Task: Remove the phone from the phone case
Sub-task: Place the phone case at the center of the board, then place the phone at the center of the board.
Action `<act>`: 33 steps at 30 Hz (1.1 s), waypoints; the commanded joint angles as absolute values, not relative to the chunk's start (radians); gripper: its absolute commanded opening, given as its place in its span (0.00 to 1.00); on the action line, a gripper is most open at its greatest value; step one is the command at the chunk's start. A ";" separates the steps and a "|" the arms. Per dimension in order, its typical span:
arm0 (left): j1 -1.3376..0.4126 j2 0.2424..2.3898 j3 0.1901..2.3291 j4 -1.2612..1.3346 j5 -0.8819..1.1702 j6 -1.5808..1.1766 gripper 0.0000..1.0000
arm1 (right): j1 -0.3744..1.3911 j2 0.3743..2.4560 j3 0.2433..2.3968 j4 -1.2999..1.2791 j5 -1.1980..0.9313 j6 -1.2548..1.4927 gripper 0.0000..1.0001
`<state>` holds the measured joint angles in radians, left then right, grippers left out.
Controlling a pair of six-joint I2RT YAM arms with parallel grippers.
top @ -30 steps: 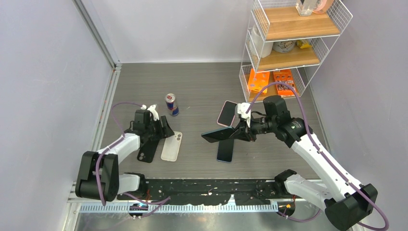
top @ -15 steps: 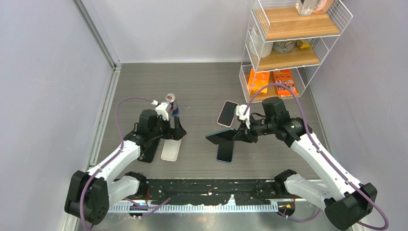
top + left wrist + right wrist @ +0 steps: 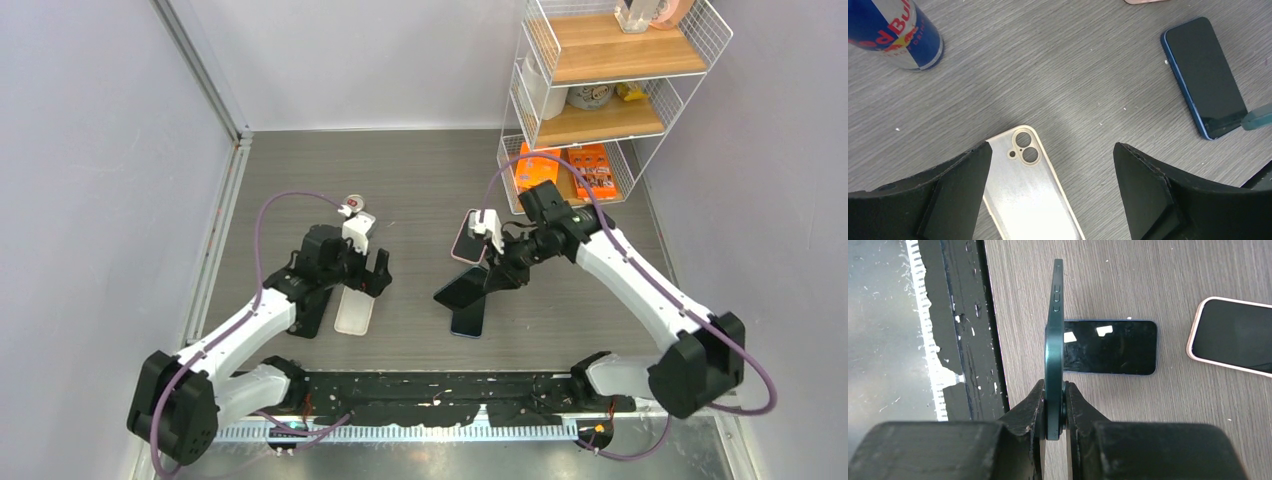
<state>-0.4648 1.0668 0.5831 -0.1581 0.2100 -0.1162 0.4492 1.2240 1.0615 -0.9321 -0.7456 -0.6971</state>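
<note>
My right gripper (image 3: pixel 497 277) is shut on a dark teal phone (image 3: pixel 463 289), which it holds off the table. The right wrist view shows this phone (image 3: pixel 1054 340) edge-on with its side buttons, pinched between my right gripper (image 3: pixel 1054 407) jaws; I cannot tell whether a case is on it. My left gripper (image 3: pixel 365 280) stands open above an empty translucent white phone case (image 3: pixel 353 312). Seen from the left wrist, that case (image 3: pixel 1033 200) lies between and below my left gripper (image 3: pixel 1052 150), untouched.
A blue phone (image 3: pixel 467 319) lies screen-up under the held one. A pink-cased phone (image 3: pixel 468 238) lies behind it. A black phone-shaped item (image 3: pixel 309 313) lies left of the white case. A Red Bull can (image 3: pixel 895 30) stands behind my left gripper. A wire shelf (image 3: pixel 600 90) stands back right.
My left gripper has opened wide and moved right, from the black item to over the white case. My right arm has swung in and tilted the teal phone lower.
</note>
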 commanded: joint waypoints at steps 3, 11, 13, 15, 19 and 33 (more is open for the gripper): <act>-0.469 0.981 0.611 -0.177 0.203 -0.009 0.95 | 0.453 1.403 1.250 -1.085 -0.801 -0.798 0.05; -0.469 0.896 0.613 -0.219 0.182 0.060 0.95 | 0.525 1.661 1.405 -1.232 -0.796 -0.885 0.05; -0.469 0.870 0.609 -0.226 0.170 0.074 0.96 | 0.548 1.715 1.432 -1.236 -0.784 -0.886 0.06; -0.469 0.849 0.606 -0.229 0.162 0.087 0.96 | 0.568 1.770 1.469 -1.246 -0.780 -0.885 0.05; -0.466 0.825 0.612 -0.249 0.161 0.099 0.96 | 0.592 1.858 1.534 -1.270 -0.778 -0.896 0.05; -0.453 0.802 0.604 -0.246 0.192 0.103 0.96 | 0.638 2.100 1.676 -1.299 -0.710 -0.888 0.12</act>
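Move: Some 14 cm to the left of the right hand, 3 cm farther out and about 17 cm below lies the clear patch of board where its phone is headed. The blue-edged phone lies 6 cm left and 5 cm ahead, the pink-edged phone 5 cm left and 23 cm ahead, the white case 30 cm left and 4 cm ahead, all equally low. From the left hand that patch is 14 cm right, 3 cm back and 10 cm down. Swinging down and to the left over the blue-edged phone, the right hand lowers its still-gripped phone about 8 cm and carries it 7 cm left towards the bare board beside it, easing slightly forward; the wrist turns some 35 degrees, so the fingers swing from leftward to back-left. The open left hand rises 5 cm from the white case, tilting up and drifting left. ##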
